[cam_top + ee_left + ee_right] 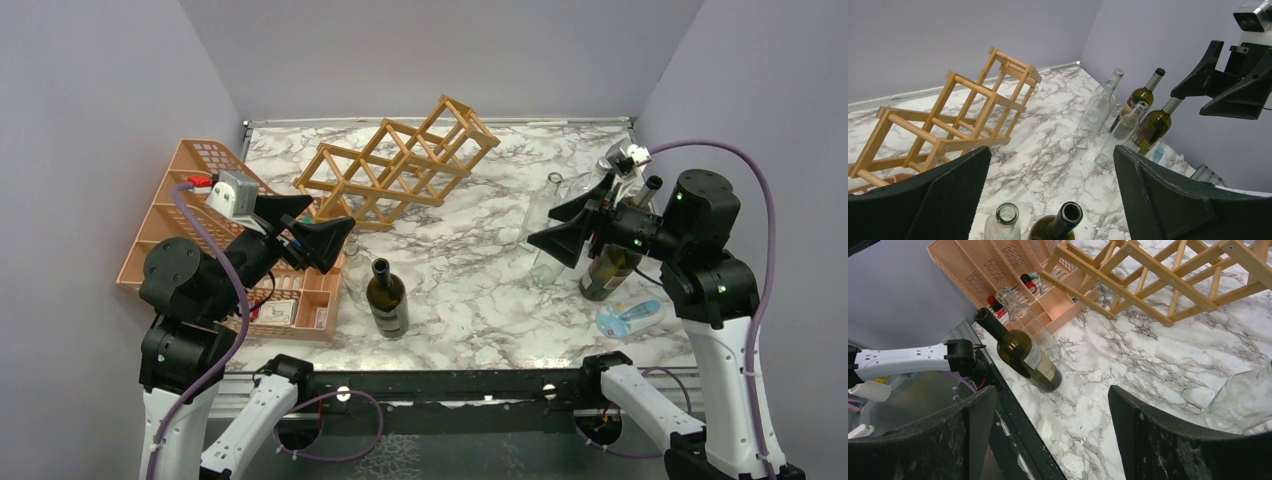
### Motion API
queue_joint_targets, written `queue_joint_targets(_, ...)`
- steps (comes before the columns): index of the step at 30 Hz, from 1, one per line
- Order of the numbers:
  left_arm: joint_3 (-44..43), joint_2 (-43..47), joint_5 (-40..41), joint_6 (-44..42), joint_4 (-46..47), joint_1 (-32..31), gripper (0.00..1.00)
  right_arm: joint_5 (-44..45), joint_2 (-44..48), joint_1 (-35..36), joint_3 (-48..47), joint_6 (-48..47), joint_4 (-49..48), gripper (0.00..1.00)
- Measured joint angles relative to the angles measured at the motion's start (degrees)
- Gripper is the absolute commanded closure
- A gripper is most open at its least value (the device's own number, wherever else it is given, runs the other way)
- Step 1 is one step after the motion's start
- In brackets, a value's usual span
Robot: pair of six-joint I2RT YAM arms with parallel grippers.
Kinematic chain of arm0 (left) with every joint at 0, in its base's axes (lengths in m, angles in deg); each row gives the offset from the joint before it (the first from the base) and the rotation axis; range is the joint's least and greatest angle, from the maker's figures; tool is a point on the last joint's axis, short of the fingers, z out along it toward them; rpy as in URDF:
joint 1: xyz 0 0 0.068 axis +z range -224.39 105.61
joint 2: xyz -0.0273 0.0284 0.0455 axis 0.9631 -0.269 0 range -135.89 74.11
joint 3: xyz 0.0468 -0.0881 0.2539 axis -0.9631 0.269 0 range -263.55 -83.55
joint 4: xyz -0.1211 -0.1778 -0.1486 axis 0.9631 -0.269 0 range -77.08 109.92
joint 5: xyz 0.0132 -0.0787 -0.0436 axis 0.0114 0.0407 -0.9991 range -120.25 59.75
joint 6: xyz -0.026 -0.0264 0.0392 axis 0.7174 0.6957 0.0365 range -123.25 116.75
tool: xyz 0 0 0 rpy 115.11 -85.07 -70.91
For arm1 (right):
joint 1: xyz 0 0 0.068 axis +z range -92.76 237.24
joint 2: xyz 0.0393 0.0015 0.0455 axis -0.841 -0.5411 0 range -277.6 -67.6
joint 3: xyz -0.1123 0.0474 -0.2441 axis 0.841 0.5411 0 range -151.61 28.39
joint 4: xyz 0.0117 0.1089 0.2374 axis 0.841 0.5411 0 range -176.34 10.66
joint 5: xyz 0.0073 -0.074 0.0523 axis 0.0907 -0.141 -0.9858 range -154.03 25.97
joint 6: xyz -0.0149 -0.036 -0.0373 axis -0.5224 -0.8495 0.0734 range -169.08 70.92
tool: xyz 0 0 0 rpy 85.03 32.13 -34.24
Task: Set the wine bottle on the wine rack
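Observation:
The wine rack [400,165], a light wooden lattice, stands tilted at the back centre of the marble table; it also shows as the rack [948,120] and the rack [1158,280]. A dark green open wine bottle [387,298] stands upright near the front centre, seen as the bottle [1060,222] and the bottle [1025,355]. My left gripper [330,212] hangs open above and left of it, nothing between its fingers [1050,150]. My right gripper [541,227] is open at the right, empty [1049,390], well apart from that bottle.
A clear bottle [1003,222] stands beside the dark one. Two clear bottles [550,230] and two more dark wine bottles [610,270] cluster at the right. A salmon-pink mesh organizer [200,170] fills the left side. A blue-white packet [628,318] lies front right.

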Motion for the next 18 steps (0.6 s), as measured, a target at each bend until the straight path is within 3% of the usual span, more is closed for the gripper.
queue_joint_targets(12, 2.12, 0.35, 3.43, 0.04, 1.6, 0.2, 0.01, -0.15, -4.68, 1.64, 2.58, 0.81, -5.55, 0.16)
queue_joint_targets(18, 3.41, -0.17, 5.29, 0.02, 3.1, 0.2, 0.01, 7.5, -8.04, 14.49, 2.89, 1.9, -9.51, 0.2)
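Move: Standing nearly level with the right hand, the wine bottle is about 23 cm to its left, its middle some 24 cm lower. From that hand, a clear bottle stands about 3 cm ahead and 30 cm left, the wine rack's middle 27 cm ahead and 22 cm left, and a second clear bottle 8 cm ahead and 8 cm right. From the left hand the wine bottle lies only about 5 cm right, roughly level and 30 cm below. Swinging in towards the wine bottle from the right, the open right hand first eases about 3 cm forward, then sweeps left, picking up speed, for some 5 cm in all while sinking 2 to 3 cm, high over the table and touching nothing. The left hand, also open, drifts about 2 cm forward and turns slightly counter-clockwise. ##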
